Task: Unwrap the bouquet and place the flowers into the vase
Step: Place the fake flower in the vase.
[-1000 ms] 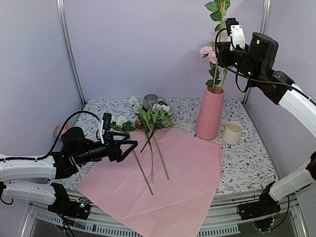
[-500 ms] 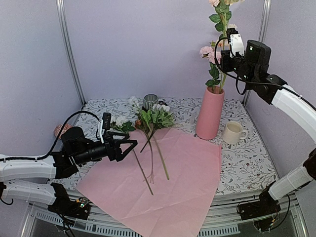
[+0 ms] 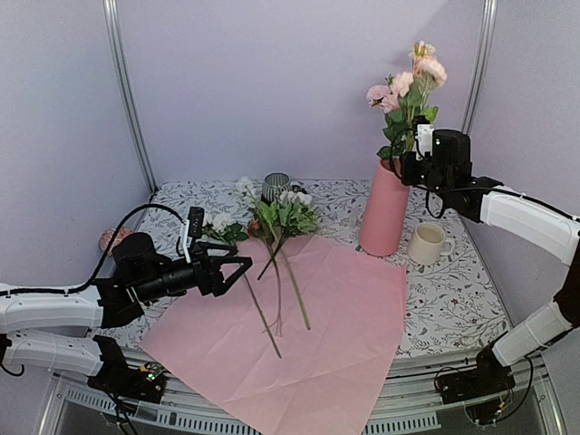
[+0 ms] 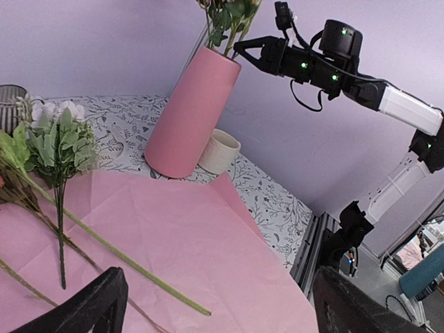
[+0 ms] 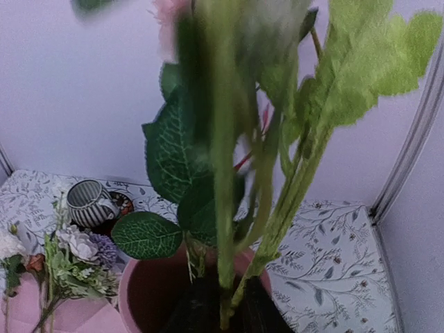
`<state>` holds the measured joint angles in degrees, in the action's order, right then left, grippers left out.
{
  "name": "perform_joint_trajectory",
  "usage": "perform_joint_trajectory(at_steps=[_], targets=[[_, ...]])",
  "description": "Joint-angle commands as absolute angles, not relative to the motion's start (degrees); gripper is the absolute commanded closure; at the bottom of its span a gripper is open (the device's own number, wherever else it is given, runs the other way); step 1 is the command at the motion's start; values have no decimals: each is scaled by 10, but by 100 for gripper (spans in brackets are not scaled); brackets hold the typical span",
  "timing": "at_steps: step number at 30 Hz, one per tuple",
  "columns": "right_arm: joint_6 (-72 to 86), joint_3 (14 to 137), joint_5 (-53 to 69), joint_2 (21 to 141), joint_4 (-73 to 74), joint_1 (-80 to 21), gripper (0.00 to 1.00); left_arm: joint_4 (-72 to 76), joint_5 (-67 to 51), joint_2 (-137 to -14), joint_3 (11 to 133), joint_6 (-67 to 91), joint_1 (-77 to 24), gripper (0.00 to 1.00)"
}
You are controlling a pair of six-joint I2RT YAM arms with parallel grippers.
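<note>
The pink vase (image 3: pixel 385 213) stands at the back right, and a bunch of pink and peach flowers (image 3: pixel 408 91) rises from its mouth. My right gripper (image 3: pixel 405 168) sits at the vase's rim. In the right wrist view its dark fingers (image 5: pixel 201 305) are opening to let go of the green stems (image 5: pixel 225 208) just above the vase (image 5: pixel 139 277). The bouquet is undone: the pink paper (image 3: pixel 299 335) lies flat, with several loose flowers (image 3: pixel 281 217) on its far edge. My left gripper (image 3: pixel 240 272) hovers open over the paper's left side, holding nothing (image 4: pixel 218 295).
A cream cup (image 3: pixel 428 243) stands right of the vase. A striped mug (image 3: pixel 275 186) sits at the back behind the loose flowers. A small pink object (image 3: pixel 113 238) lies at the table's left edge. Metal posts (image 3: pixel 127 91) frame the back corners.
My right gripper has come down to the vase's rim with the stems, so the flower heads stand much lower. The left arm has not moved.
</note>
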<state>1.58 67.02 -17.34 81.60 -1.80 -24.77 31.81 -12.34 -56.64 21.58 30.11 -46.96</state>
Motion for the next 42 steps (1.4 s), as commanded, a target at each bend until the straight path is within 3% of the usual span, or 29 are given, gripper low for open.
perform_joint_trajectory(at_steps=[1,3,17,23,27,42], targets=[[58,649,-169,821,-39,-247,59,315,-126,-571,213,304,-466,5],[60,642,-165,816,-35,-247,51,315,-129,-573,215,305,-466,5],[87,608,-45,715,93,-247,33,271,-89,-566,223,299,-465,2],[102,580,61,669,136,-255,32,263,-53,-557,207,319,-465,2],[101,547,88,662,113,-312,31,244,-41,-572,212,327,-463,2],[73,510,164,781,-78,-392,30,172,-21,-614,229,354,-458,2]])
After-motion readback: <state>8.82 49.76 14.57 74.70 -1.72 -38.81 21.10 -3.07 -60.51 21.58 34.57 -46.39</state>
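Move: The vase stands practically under the right hand, about 2 cm to its left, its middle some 13 cm below; the stem between these fingers already reaches into the mouth. The white mug is 9 cm right and 2 cm back of that hand, 22 cm down. The remaining flowers on the paper centre about 27 cm left, 7 cm back and 25 cm down. From the left hand those flowers lie roughly 15 cm ahead, 4 cm right and 18 cm below. Dipping a couple of centimetres at the vase mouth, the right hand spreads its fingers and lets go of the stem, then draws back and swings left and down in front of the vase towards the remaining flowers, about 15 cm each back and left, turning some 40 degrees counter-clockwise. The left hand, still wide open, sinks about 7 cm towards them, its fingers tipping down. ##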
